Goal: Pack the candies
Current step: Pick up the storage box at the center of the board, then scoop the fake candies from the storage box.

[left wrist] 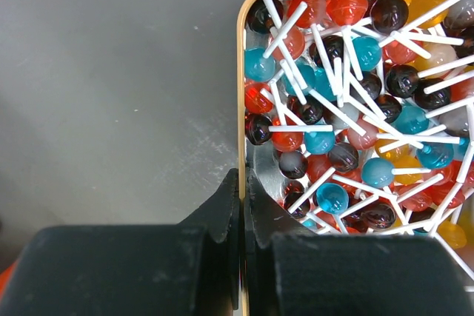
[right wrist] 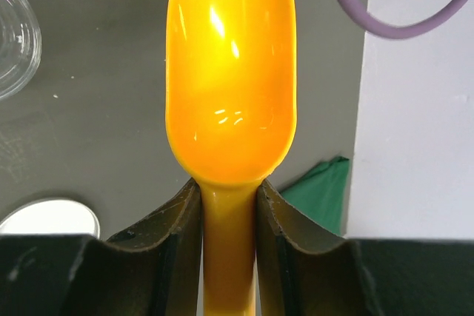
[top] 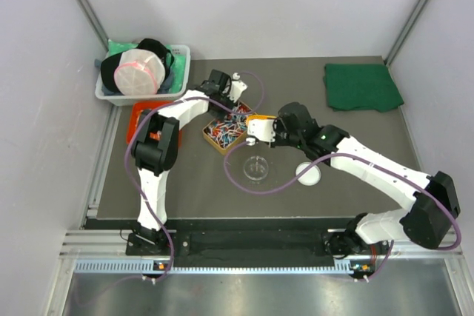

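Observation:
The candies (left wrist: 348,109) are small lollipops with white sticks, in red, blue, dark and orange, heaped in a tan-rimmed tin (left wrist: 241,94). In the top view this tin (top: 209,138) lies at the table's middle, with the candies (top: 224,129) filling it. My left gripper (left wrist: 242,190) is shut on the tin's side wall, one finger outside and one inside. My right gripper (right wrist: 228,197) is shut on the handle of the orange scoop (right wrist: 231,72), whose bowl shows no candy. The scoop (top: 259,122) hovers just right of the tin, to the left of the right gripper (top: 269,128).
A clear round container (top: 256,169) stands in front of the tin, its white lid (top: 309,173) to the right. A green cloth (top: 361,85) lies at the back right. A grey bin (top: 185,57) of objects and a red tray (top: 137,118) sit at the back left.

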`<act>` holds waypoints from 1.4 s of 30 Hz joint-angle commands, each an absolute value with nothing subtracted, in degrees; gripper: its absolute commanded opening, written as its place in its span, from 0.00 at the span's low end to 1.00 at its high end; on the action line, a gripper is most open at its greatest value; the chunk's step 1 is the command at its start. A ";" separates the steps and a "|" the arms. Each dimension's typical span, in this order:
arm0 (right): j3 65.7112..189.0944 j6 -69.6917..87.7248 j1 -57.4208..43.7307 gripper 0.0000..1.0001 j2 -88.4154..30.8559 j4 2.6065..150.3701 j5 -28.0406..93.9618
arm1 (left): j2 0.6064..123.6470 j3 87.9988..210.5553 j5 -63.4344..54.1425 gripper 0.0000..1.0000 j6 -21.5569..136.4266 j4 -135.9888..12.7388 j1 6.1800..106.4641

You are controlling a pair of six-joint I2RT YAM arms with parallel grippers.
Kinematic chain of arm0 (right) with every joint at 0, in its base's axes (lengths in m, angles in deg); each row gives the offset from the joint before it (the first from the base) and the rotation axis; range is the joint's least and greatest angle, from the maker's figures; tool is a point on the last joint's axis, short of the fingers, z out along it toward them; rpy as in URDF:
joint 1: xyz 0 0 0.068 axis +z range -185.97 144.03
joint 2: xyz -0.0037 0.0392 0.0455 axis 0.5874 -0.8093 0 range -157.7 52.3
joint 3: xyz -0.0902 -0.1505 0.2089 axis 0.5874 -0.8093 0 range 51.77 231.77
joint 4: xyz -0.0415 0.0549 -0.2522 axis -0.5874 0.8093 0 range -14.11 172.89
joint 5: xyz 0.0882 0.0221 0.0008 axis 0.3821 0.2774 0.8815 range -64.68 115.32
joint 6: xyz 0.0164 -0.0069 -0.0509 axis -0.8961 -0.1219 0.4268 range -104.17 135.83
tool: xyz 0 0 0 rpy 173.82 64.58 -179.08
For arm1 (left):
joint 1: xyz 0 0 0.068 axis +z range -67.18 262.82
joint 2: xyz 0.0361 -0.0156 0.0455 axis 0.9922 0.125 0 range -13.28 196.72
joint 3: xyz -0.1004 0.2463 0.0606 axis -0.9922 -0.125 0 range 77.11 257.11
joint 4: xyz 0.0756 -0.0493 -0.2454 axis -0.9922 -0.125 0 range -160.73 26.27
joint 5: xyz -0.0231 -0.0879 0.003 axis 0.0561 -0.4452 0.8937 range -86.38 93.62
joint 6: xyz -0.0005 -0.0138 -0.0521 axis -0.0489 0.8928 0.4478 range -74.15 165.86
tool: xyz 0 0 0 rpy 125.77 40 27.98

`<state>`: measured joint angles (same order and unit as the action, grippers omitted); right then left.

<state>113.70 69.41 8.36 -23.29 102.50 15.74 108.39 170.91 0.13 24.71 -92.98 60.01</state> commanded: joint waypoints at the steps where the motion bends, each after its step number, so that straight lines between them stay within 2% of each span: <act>1: 114.96 73.83 10.87 0.00 -23.98 100.15 10.21 | 105.11 173.26 -1.13 0.00 22.92 -94.31 59.00; 31: 129.20 92.82 11.58 0.00 -45.17 102.00 -4.29 | 99.22 175.90 3.17 0.00 19.49 -94.31 54.96; 42: 132.36 97.39 11.58 0.00 -49.82 100.50 -8.43 | 98.17 176.86 -1.04 0.00 20.98 -95.19 54.87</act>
<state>128.39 95.38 10.81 -47.66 102.07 -5.68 104.30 173.03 2.66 20.21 -95.69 55.47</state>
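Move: The left gripper already pinches the rim of the storage box, whose middle lies some 6 cm back, 2 cm right and 3 cm below it; the orange tray is about 21 cm left and 3 cm back of this hand. From the right gripper, holding the yellow scoop, the box is roughly 9 cm ahead, 13 cm left and 14 cm down; the clear jar stands 5 cm back, 5 cm left, 15 cm below, and the white lid 7 cm back, 10 cm right, 18 cm below. Keep the left fingers shut on the box rim and raise the box about 4 cm, easing it some 3 cm to the right. Meanwhile bring the right gripper forward about 8 cm and slightly lower, towards the box, rolling it some 35 degrees so its left side dips and the scoop's tip comes in over the candies; hold the scoop as it is. ##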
